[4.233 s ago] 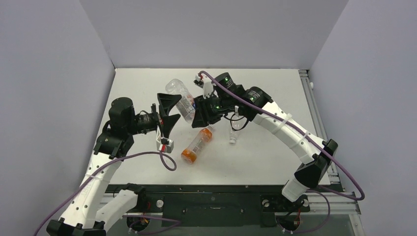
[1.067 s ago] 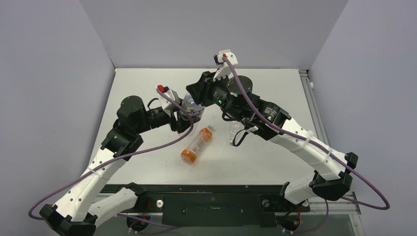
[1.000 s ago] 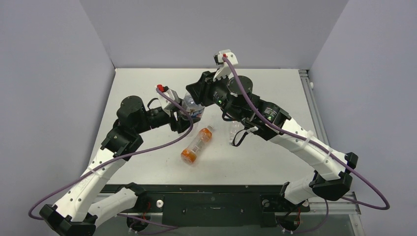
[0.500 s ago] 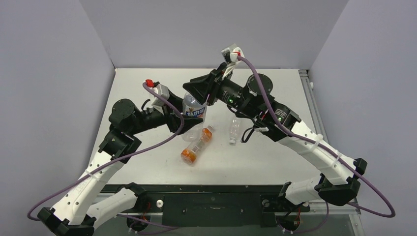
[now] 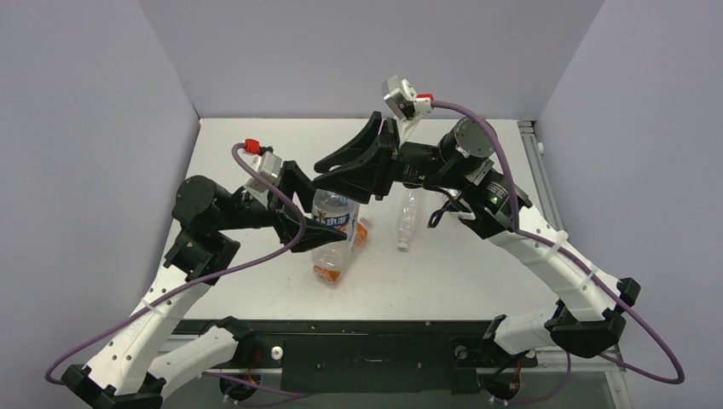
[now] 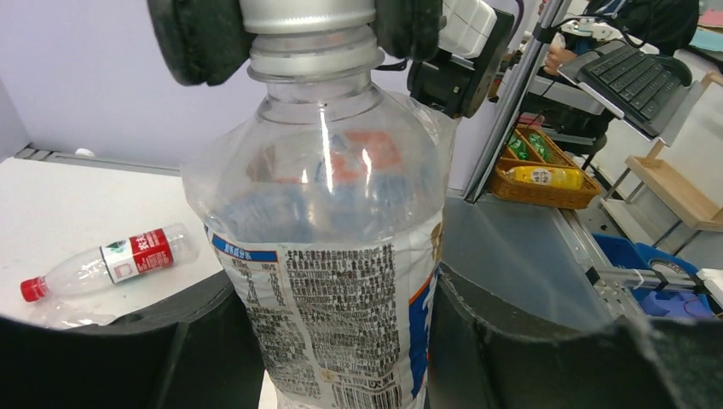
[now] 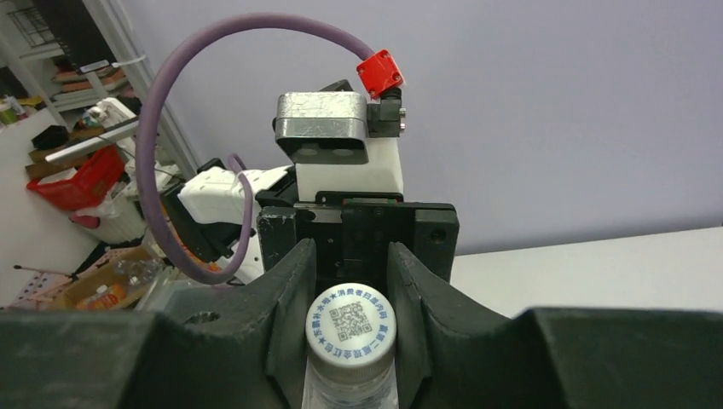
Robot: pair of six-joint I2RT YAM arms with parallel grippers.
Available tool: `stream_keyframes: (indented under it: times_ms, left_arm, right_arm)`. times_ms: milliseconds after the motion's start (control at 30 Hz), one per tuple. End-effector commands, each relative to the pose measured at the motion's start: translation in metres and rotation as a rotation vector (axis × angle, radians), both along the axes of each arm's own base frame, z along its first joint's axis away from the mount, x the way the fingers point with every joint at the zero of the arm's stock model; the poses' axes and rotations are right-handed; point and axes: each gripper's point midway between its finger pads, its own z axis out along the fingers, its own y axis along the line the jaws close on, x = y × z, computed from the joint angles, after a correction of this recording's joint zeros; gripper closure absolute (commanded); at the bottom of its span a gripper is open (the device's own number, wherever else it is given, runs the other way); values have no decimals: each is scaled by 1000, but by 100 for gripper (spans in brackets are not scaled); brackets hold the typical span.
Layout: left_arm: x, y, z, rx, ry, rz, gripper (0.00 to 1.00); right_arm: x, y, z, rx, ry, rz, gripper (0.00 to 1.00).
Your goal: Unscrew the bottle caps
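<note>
A clear bottle with a printed label stands upright above the table, and my left gripper is shut on its body. Its whitish bottle cap carries a printed code, and my right gripper is shut on it from the side. In the top view the right fingers hide that cap. An orange bottle lies half hidden behind the held bottle. A small clear bottle lies to the right. A red cap closes a small red-labelled bottle lying on the table.
The white table is walled by grey panels at the back and both sides. A metal rail runs along its right edge. Purple cables loop from both wrists. The arm bases sit on the black frame at the near edge.
Both grippers have carried the clear bottle up and toward the near edge, turning it upright. It now stands over the orange bottle. The left gripper has closed on the clear bottle, and the right has closed anew, on its cap.
</note>
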Motion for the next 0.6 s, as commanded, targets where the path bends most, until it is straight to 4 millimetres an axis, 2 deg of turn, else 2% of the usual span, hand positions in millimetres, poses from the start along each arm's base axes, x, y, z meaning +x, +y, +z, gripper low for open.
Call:
stream_keyframes:
  times_ms: [0,33,67,100,133,167,233,300,367,400,433,467,567]
  left_arm:
    - [6,0,8,-8,-7,19,89]
    - [15,1,8,-14,-6,71,87]
    - [24,2,3,0,-16,112,86]
    - [36,3,3,-3,-19,181,85]
    - [44,5,-2,16,-49,224,85]
    - [56,7,-5,19,-55,291,85]
    - [76,13,-12,39,-97,406,85]
    - [91,20,-15,54,-147,495,85]
    - [100,24,-16,66,-176,541,85]
    - [101,24,-16,68,-184,549,85]
    - [102,25,-22,91,-180,555,85]
    - [103,25,-23,97,-183,557,85]
    - [103,22,-28,120,-189,555,86]
  right_arm:
    - [-16,-22,20,-13,-100,-25,74]
    - [-6,-25,12,-54,-96,-101,60]
    - [20,-31,15,-55,-69,-268,40]
    - [26,-36,11,-75,-68,-339,32]
    - [48,-45,10,-77,-39,-481,24]
    - [52,-50,12,-65,-20,-527,23]
    - [75,-61,8,-59,47,-684,20]
    - [84,-61,1,-71,96,-751,20]
    - [91,-57,-2,-101,128,-804,19]
    - [97,-48,-13,-141,134,-822,19]
    - [98,-49,-13,-158,140,-853,18]
    - [100,-38,-22,-191,138,-854,19]
    - [102,-28,-21,-205,139,-867,25]
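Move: The bottle cap is right between the right fingers, pinched, and sits about 10 cm above the left hand, which grips the bottle body. Low on the table, roughly 40 cm below the left hand, the orange bottle lies some 16 cm ahead and 2 cm to the left of it. The clear bottle lies about 27 cm ahead and 17 cm to the right of the left hand, equally low. Open the right gripper wide to let go of the cap, then swing it forward about 9 cm, turning some 40 degrees clockwise while backing off a few centimetres to the right before easing partly back. Together with it, bring the left gripper forward about 9 cm and some 3 cm down, turning nearly 30 degrees counter-clockwise, still gripping the bottle body. ##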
